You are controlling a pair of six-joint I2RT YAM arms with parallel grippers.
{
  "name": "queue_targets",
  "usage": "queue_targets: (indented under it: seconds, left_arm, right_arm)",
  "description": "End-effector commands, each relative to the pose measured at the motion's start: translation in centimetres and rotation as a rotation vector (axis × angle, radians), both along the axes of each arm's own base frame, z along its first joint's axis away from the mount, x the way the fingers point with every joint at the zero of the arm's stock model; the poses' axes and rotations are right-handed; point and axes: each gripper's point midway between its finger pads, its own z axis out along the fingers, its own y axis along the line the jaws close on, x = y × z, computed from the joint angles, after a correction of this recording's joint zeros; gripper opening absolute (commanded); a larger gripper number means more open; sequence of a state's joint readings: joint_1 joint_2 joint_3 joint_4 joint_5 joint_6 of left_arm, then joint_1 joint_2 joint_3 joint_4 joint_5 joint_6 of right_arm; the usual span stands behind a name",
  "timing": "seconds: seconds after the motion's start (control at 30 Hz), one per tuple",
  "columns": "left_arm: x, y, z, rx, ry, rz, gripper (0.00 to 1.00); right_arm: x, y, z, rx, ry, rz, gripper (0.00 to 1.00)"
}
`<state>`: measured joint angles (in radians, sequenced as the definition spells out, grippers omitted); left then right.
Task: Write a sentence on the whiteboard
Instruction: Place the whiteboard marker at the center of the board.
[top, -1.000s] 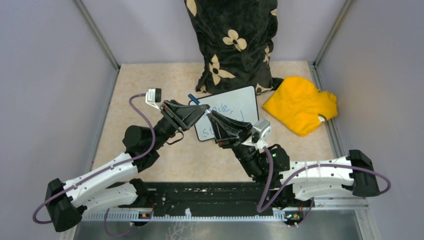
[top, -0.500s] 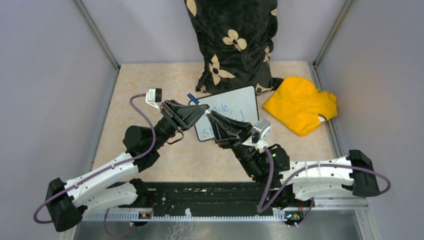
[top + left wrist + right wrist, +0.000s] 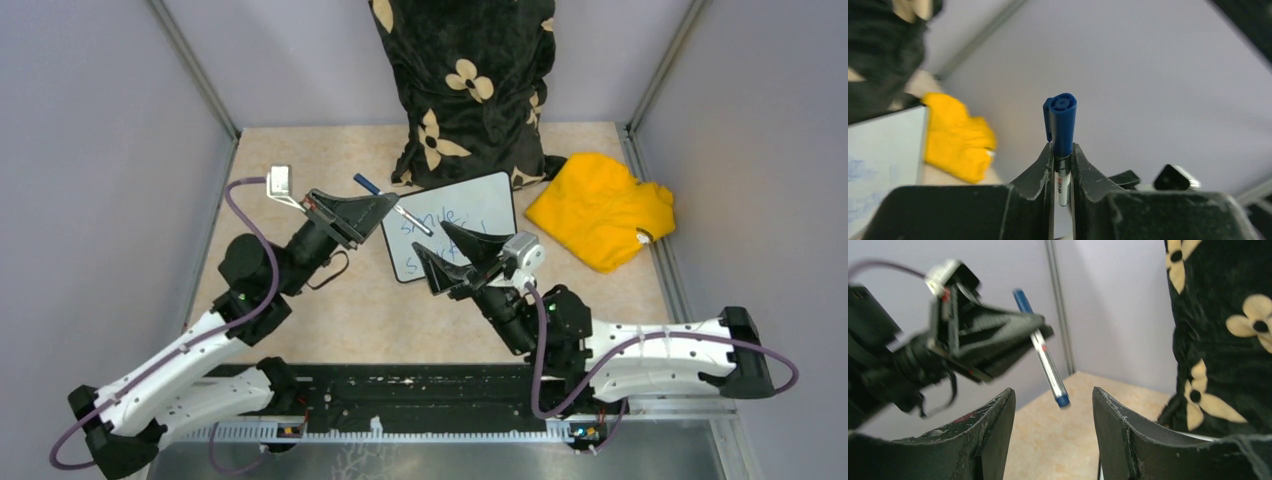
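The whiteboard lies flat in the middle of the table, in front of the black flowered cushion. The sentence is blue writing in two lines; my right gripper hides part of the lower line. My left gripper is shut on a blue-capped marker and holds it in the air over the board's left edge, tip slanting down to the right. The left wrist view shows the marker pinched between the jaws. My right gripper is open and empty over the board's lower left; the marker tip hangs just beyond its jaws.
A yellow cloth lies to the right of the board. A tall black cushion with cream flowers stands against the back wall, touching the board's far edge. Grey walls close in the table on the left, right and back.
My left arm has drawn back to the left and tilted, taking the marker with it. My right gripper has opened and its arm has shifted slightly.
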<state>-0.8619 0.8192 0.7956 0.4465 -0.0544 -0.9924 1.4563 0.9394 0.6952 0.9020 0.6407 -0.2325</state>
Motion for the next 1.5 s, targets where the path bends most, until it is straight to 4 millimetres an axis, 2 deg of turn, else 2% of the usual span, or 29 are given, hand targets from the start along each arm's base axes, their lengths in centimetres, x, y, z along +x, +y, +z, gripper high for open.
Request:
queue_targets:
  seconds: [0.0,0.13,0.23,0.3,0.4,0.47,0.57,0.67,0.8,0.97,1.1,1.3,1.47]
  left_arm:
    - [2.6,3.3,-3.6,0.461,-0.003,0.263,0.00]
    - [4.1,7.5,-7.9,0.830,0.073,0.428,0.00]
    - [4.8,10.8,-11.2,1.014,0.162,0.553,0.00]
    - [5.2,11.8,-13.1,1.099,0.187,0.595,0.00]
    - [6.2,11.7,-16.6,1.205,0.241,0.575,0.00]
    - [7.4,11.4,-19.5,1.265,0.317,0.527,0.00]
    - [9.4,13.0,-23.8,1.341,0.476,0.491,0.00]
    - [11.4,14.9,-26.1,1.373,0.545,0.503,0.00]
    - [13.2,15.2,-29.6,1.405,0.621,0.408,0.00]
    - [14.9,15.8,-33.7,1.460,0.723,0.314,0.00]
    - [15.7,15.7,-35.6,1.433,0.758,0.275,0.00]
    - [15.4,14.7,-38.0,1.386,0.804,0.211,0.00]
    - [15.3,15.2,-38.7,1.403,0.803,0.231,0.00]
  right_arm:
    - [1.0,-2.8,-1.3,-0.070,0.113,-0.064,0.57]
    - [2.5,-6.3,-5.5,-0.175,0.252,-0.214,0.57]
    - [3.2,-9.0,-8.6,-0.246,0.336,-0.330,0.57]
    - [3.4,-10.1,-10.5,-0.282,0.377,-0.371,0.57]
    - [3.4,-10.7,-12.2,-0.293,0.403,-0.387,0.57]
    - [3.4,-10.7,-12.9,-0.298,0.407,-0.386,0.57]
    - [3.3,-10.2,-14.0,-0.318,0.416,-0.369,0.57]
    - [3.0,-9.3,-15.5,-0.364,0.433,-0.337,0.57]
    - [2.7,-8.1,-17.1,-0.427,0.457,-0.307,0.56]
    - [2.4,-6.4,-18.0,-0.488,0.467,-0.274,0.56]
    - [2.5,-5.3,-18.3,-0.524,0.469,-0.276,0.57]
    - [2.9,-3.8,-18.6,-0.546,0.469,-0.290,0.57]
    - [3.2,-3.4,-18.5,-0.540,0.470,-0.301,0.57]
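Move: The left hand already holds the marker high up; the bare table it is taken to, beside the whiteboard's left edge, lies about 15 cm ahead, 15 cm to its left and some 43 cm below. From this hand the whiteboard's middle is about 23 cm ahead, 10 cm right and 41 cm down. The empty, part-open right hand has the marker's middle about 5 cm ahead, 6 cm left and 2 cm above, the whiteboard's middle roughly 27 cm ahead, 5 cm right and 39 cm down. Keeping its pinch on the marker, the left hand sweeps down some 38 cm, with about 15 cm each forward and to the left, towards the open table left of the whiteboard, its fingers swinging from pointing up and right to pointing steeply down and a little forward, and it slows as it nears the table. Fingers staying open, the right hand backs off from the marker, sinking about 22 cm in front of the board as it tips down, going out to its right at first and then drifting partway back left. ##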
